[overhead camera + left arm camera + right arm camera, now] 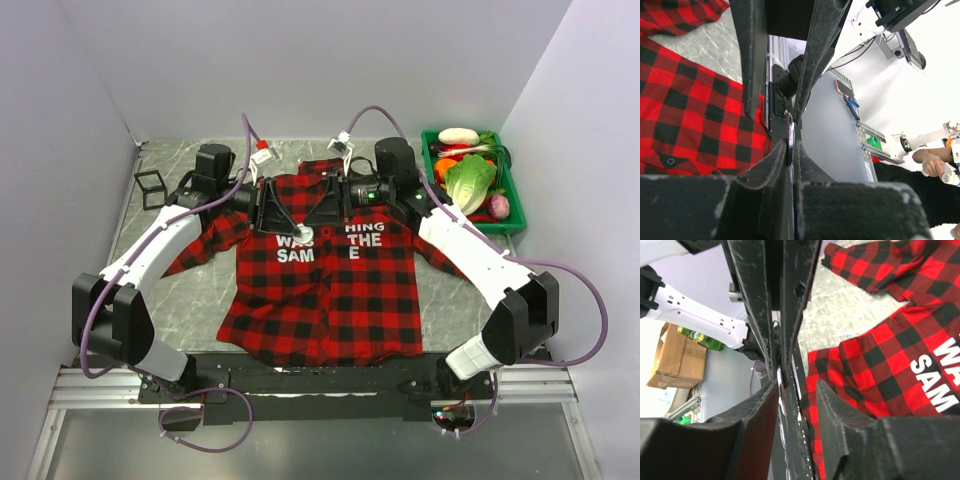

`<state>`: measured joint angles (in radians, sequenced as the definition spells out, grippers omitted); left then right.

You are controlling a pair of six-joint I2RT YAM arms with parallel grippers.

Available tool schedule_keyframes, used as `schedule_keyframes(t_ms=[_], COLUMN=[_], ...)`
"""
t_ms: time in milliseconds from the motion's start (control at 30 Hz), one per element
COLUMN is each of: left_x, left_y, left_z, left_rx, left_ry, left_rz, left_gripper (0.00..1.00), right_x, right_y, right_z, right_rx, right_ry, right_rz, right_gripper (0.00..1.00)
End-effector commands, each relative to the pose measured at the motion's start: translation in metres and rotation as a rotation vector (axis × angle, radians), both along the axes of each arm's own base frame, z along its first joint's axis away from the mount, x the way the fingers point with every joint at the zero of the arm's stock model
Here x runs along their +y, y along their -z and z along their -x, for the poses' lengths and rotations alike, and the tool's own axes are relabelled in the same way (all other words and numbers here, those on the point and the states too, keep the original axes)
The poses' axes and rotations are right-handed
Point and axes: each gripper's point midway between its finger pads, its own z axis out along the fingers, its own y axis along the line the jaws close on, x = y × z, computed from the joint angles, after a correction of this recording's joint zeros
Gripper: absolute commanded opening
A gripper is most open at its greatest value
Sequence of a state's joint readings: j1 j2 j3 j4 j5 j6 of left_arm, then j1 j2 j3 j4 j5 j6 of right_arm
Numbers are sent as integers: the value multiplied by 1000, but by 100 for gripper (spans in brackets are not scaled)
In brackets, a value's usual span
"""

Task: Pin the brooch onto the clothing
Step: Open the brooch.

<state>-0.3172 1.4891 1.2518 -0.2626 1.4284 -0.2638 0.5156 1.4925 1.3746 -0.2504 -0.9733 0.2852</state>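
The clothing [325,285], a red-and-black plaid shirt with white letters, lies flat in the middle of the table. Both grippers meet tip to tip above its upper chest, just below the collar. My left gripper [294,230] [790,150] is shut on the brooch [303,236] [788,134], a thin disc seen edge-on between its pads. My right gripper [312,230] [797,390] comes in from the opposite side. It is open, its jaws straddling the brooch [779,382] and the left gripper's fingers. One pad lies close against the disc; the other stands apart over the clothing [880,355].
A green crate [516,195] of toy vegetables stands at the back right. A small black wire-frame cube [150,188] sits at the back left. The shirt's sleeves spread out to both sides under the arms. A person's hand [935,165] shows beyond the table.
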Motion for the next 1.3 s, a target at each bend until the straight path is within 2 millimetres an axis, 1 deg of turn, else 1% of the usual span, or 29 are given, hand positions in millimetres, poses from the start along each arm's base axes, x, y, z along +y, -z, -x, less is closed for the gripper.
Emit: schedule_keyframes(t_ms=[0, 200, 300, 433, 467, 500, 567, 600, 633, 767, 800, 833, 867, 933, 1033, 1100, 1133, 1167, 1200, 1233, 1267], left_x=[-2, -2, -2, -2, -2, -2, -2, -2, -2, -2, -2, -2, -3, -3, -1, -1, 0, 0, 0, -1, 0], left_y=[-12, -10, -10, -12, -11, -11, -11, -12, -11, -13, -12, -13, -12, -12, -15, -19, -16, -21, -18, -19, -21], left_z=[4, 1, 1, 2, 2, 2, 2, 2, 2, 2, 2, 1, -2, -3, -7, -12, -12, -15, -17, -17, -17], left_rx=[-66, -65, -67, -74, -72, -73, -73, -75, -75, -83, -84, -85, -91, -101, -127, -163, -138, -174, -150, -151, -159], left_ry=[39, 26, 25, 24, 24, 24, 24, 23, 23, 18, 15, 10, -6, -27, -68, -106, -119, -133, -153, -161, -171], left_rz=[33, 27, 26, 27, 26, 27, 26, 26, 26, 25, 24, 23, 17, 10, 4, 10, 6, 22, 17, 19, 24], left_gripper=[2, 1, 1, 1, 1, 1, 1, 1, 1, 1, 5, 30, 46, 71, 82, 84, 85, 85, 85, 85, 85], right_x=[10, 14, 14, 14, 15, 15, 15, 15, 15, 14, 13, 14, 13, 11, 6, 2, -2, -2, -5, -7, -8], right_y=[-25, -11, -8, -7, -7, -7, -7, -6, -7, -5, -6, -6, -7, -12, -21, -28, -32, -44, -47, -51, -59], right_z=[5, 9, 11, 12, 11, 11, 11, 11, 11, 9, 9, 9, 7, 6, -1, -2, -5, -8, -7, -10, -10], right_rx=[-73, -59, -59, -57, -60, -61, -59, -55, -58, -64, -71, -76, -78, -103, -139, -141, -145, -160, -164, -167, -183], right_ry=[-40, -52, -53, -56, -56, -57, -55, -58, -55, -48, -41, -34, -19, 8, 74, 104, 123, 138, 151, 169, 176], right_rz=[-57, -20, -11, -10, -12, -14, -15, -14, -14, -4, -5, -7, -11, -26, -46, -73, -90, -134, -151, -166, -196], right_gripper=[40, 36, 35, 30, 28, 22, 16, 7, 1, 0, 0, 0, 0, 0, 0, 0, 0, 0, 0, 0, 0])
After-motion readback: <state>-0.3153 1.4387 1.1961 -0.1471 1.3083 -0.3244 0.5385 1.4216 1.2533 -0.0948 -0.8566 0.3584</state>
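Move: The brooch is in my left hand's shut fingertips, its middle about 1 cm right of the hand point. From my right hand, which faces it with fingers part open, it lies some 2 cm to the left and 1 cm back, about level. The shirt's NOT WAS SAM lettering is roughly 6 cm ahead of my left hand and 1 cm left, the THE lettering about 6 ahead and 13 right, both some 26 cm down. My left hand holds the brooch still while my right eases back and left, under 2 cm in all, and shuts its part-open fingertips on the brooch from the right side. Then my left fingers spread wide and let go, drifting about 1 cm forward, while my right, still gripping, goes some 1.5 cm forward and 1 cm right, turning about 10 degrees clockwise. ##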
